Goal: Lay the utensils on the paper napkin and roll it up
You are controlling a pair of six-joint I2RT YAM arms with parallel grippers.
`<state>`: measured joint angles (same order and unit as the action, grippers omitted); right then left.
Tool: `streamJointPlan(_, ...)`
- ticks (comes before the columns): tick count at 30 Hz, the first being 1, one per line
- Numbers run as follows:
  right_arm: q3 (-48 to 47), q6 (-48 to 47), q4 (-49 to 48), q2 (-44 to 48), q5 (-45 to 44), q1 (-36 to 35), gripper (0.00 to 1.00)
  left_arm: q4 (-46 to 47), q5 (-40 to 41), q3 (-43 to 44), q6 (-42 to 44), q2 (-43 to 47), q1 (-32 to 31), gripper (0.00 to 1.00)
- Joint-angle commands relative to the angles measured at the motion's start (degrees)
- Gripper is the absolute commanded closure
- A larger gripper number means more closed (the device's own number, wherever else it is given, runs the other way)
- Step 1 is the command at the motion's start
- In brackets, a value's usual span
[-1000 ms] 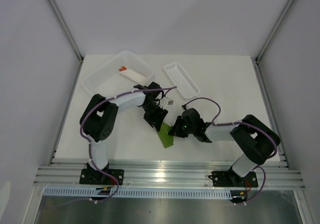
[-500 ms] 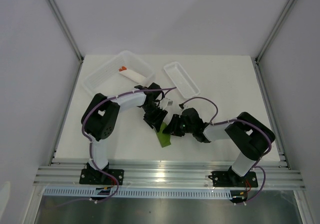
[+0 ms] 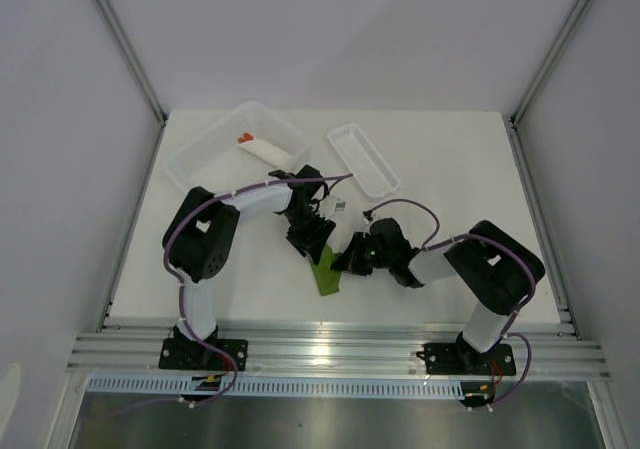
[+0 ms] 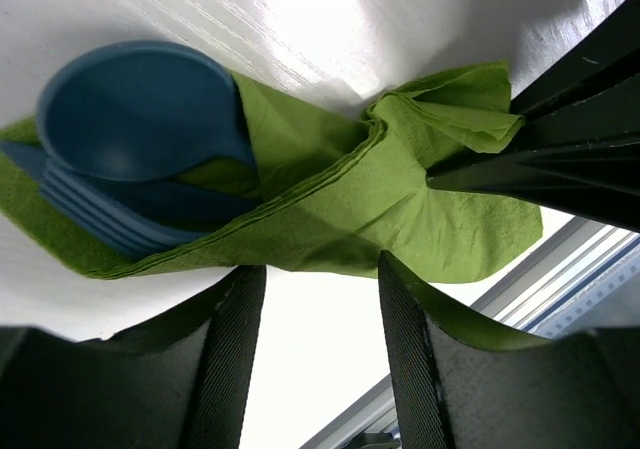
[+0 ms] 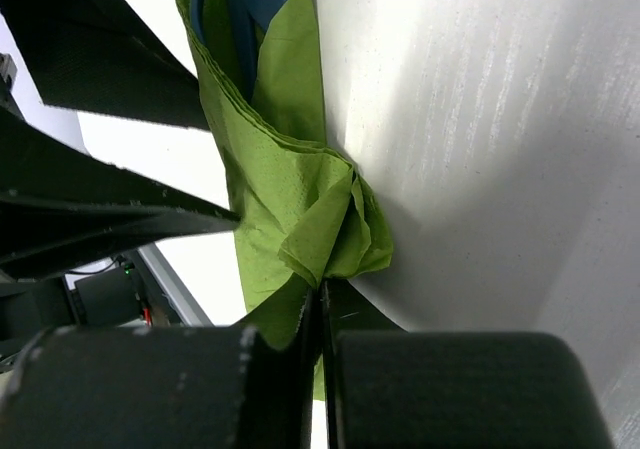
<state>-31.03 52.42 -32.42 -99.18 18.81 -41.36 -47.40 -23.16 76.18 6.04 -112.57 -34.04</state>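
The olive-green paper napkin [image 3: 328,272] lies folded over the dark blue utensils [image 4: 140,119] on the white table between the two arms. A round spoon bowl and fork tines poke out of its one end. My right gripper [image 5: 322,287] is shut on a bunched fold of the napkin [image 5: 280,179], with the paper pinched at the fingertips. My left gripper [image 4: 320,279] stands open just above the napkin [image 4: 400,199], both fingers at the same edge, holding nothing. In the top view the left gripper [image 3: 312,241] and right gripper [image 3: 345,262] almost meet over the napkin.
A clear plastic bin [image 3: 205,154] at the back left holds a white paper roll with orange tips [image 3: 262,147]. A narrow white tray [image 3: 362,159] lies behind the grippers. An aluminium rail [image 3: 340,354] runs along the table's near edge.
My right arm has shifted a little left and toward the napkin, and the visible green patch has shrunk. The left arm has hardly moved.
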Motion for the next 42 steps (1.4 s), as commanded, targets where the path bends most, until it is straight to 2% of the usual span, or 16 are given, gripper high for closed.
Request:
streamJointPlan(1, 1.4, 0.2, -0.1, -1.1, 0.4, 0.7, 1.0, -0.5, 1.8, 2.4, 1.9, 1.3, 1.3, 0.45)
streamJointPlan(7, -0.8, -1.3, 2.5, 2.4, -0.1, 0.8, 1.0, -8.0, 0.8, 10.3, 4.8, 5.2, 5.5, 0.44)
streamJointPlan(16, -3.3, -2.3, 4.7, 7.1, -0.2, 0.9, 1.0, -12.0, 2.1, 17.2, 7.0, 7.4, 9.6, 0.44)
streamJointPlan(42, -6.8, -5.1, 8.3, 10.2, -0.2, 2.2, 1.0, -11.5, 1.1, 15.0, 7.1, 8.3, 9.7, 0.45)
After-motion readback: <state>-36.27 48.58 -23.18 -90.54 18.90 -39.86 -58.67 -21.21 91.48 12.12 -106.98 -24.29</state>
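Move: The green napkin roll lies just under the left gripper, its middle about 2 cm to the right and 1 cm below; the spoon head sticks out some 6 cm ahead and 1 cm left. Beyond, the small white tray is roughly 26 cm ahead and 11 cm right, the big white basin 26 cm ahead and 16 cm left. From the right gripper, already pinching a fold, the roll's middle is about 3 cm left and 1 cm ahead, the spoon head 7 cm ahead and 6 cm left. Lift the left gripper up off the napkin roll by about 10 cm, at the same time swinging it forward some 8 cm and a little left, fingers still half open and tilting outward; then hold it there. Keep the right fingers shut on the napkin fold and, a moment after the left starts, raise it, with a pause partway, ending about 6 cm higher and slightly forward. ##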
